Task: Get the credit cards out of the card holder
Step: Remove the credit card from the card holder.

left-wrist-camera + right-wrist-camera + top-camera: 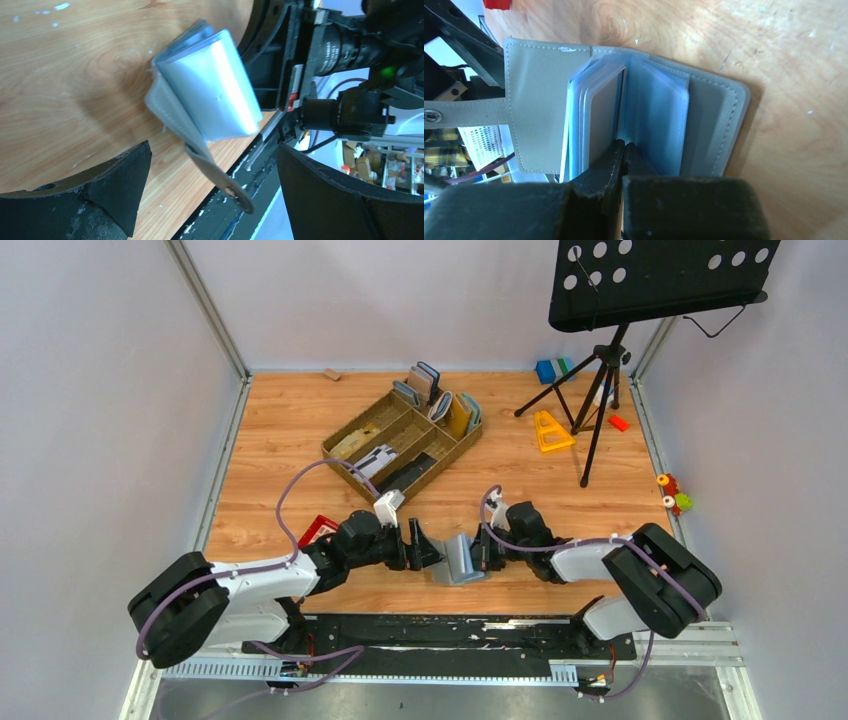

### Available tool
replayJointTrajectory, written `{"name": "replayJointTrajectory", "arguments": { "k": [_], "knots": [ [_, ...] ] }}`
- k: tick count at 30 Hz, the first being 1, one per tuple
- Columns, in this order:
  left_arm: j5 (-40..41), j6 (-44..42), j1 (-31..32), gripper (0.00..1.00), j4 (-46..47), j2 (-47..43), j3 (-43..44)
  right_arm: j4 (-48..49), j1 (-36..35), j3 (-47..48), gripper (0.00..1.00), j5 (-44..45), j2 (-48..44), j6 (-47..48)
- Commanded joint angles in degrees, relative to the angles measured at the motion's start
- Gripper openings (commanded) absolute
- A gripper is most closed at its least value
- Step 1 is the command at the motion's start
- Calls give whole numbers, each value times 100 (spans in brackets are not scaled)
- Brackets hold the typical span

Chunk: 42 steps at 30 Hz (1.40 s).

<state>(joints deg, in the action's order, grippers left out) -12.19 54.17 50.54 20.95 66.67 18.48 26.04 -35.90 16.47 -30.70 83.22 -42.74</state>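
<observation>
The grey card holder [460,560] stands open near the table's front edge, between my two grippers. In the right wrist view its grey covers [541,100] spread apart around light blue sleeves [656,120], and what looks like a grey card [601,117] sits in one sleeve. My right gripper [624,146] is shut, its tips pushed into the gap between the sleeves. My left gripper [212,170] is wide open. The holder's snap strap [235,192] hangs loose between its fingers, touching neither. No other credit cards can be made out.
A flat red piece [320,530] lies by the left arm. A brown compartment tray [345,440] with upright wallets [440,400] stands behind. A music stand's tripod [600,390], a yellow triangle [550,430] and small toys [675,495] are at the right.
</observation>
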Motion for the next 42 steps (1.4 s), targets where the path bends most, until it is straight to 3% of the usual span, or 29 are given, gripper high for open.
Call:
{"name": "replayJointTrajectory", "arguments": {
  "k": [1,6,20,29,42],
  "knots": [
    [-285,105,-1,100,930,120,-37,-856,-218,248,0,423,-401,260],
    [-391,124,-1,100,1231,225,-107,-1227,-488,468,0,664,-622,327],
    [-416,111,-1,100,1395,227,-178,-640,-938,627,0,618,-52,87],
    [-437,80,-1,99,1316,314,-139,-1343,-1021,1008,0,878,-393,358],
    [-589,-21,-1,97,1323,525,-147,-1741,-1225,1671,0,985,-11,556]
  ]
}}
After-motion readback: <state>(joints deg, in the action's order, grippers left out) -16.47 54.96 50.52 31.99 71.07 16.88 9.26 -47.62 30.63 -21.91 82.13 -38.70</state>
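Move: The open card holder stands between the hands. Its middle is about 5 cm to the left hand's right, roughly 1 cm back and 6 cm below it. From the right hand, whose shut fingers are already at its near edge among the sleeves, it is some 3 cm left and about level. From the left hand, the red calculator is about 21 cm left and 7 cm farther out; the tray's middle is some 25 cm ahead and 5 cm left. Backward and to the left, low down, the right hand first takes the card holder about 2 cm each way, its shut fingers keeping their pinch on it; then it swings on left, forward again and up about 3 cm, towards the left hand, turning slightly counter-clockwise. The left hand edges some 1.5 cm right towards the holder, rising a little, and waits with its fingers wide open. ##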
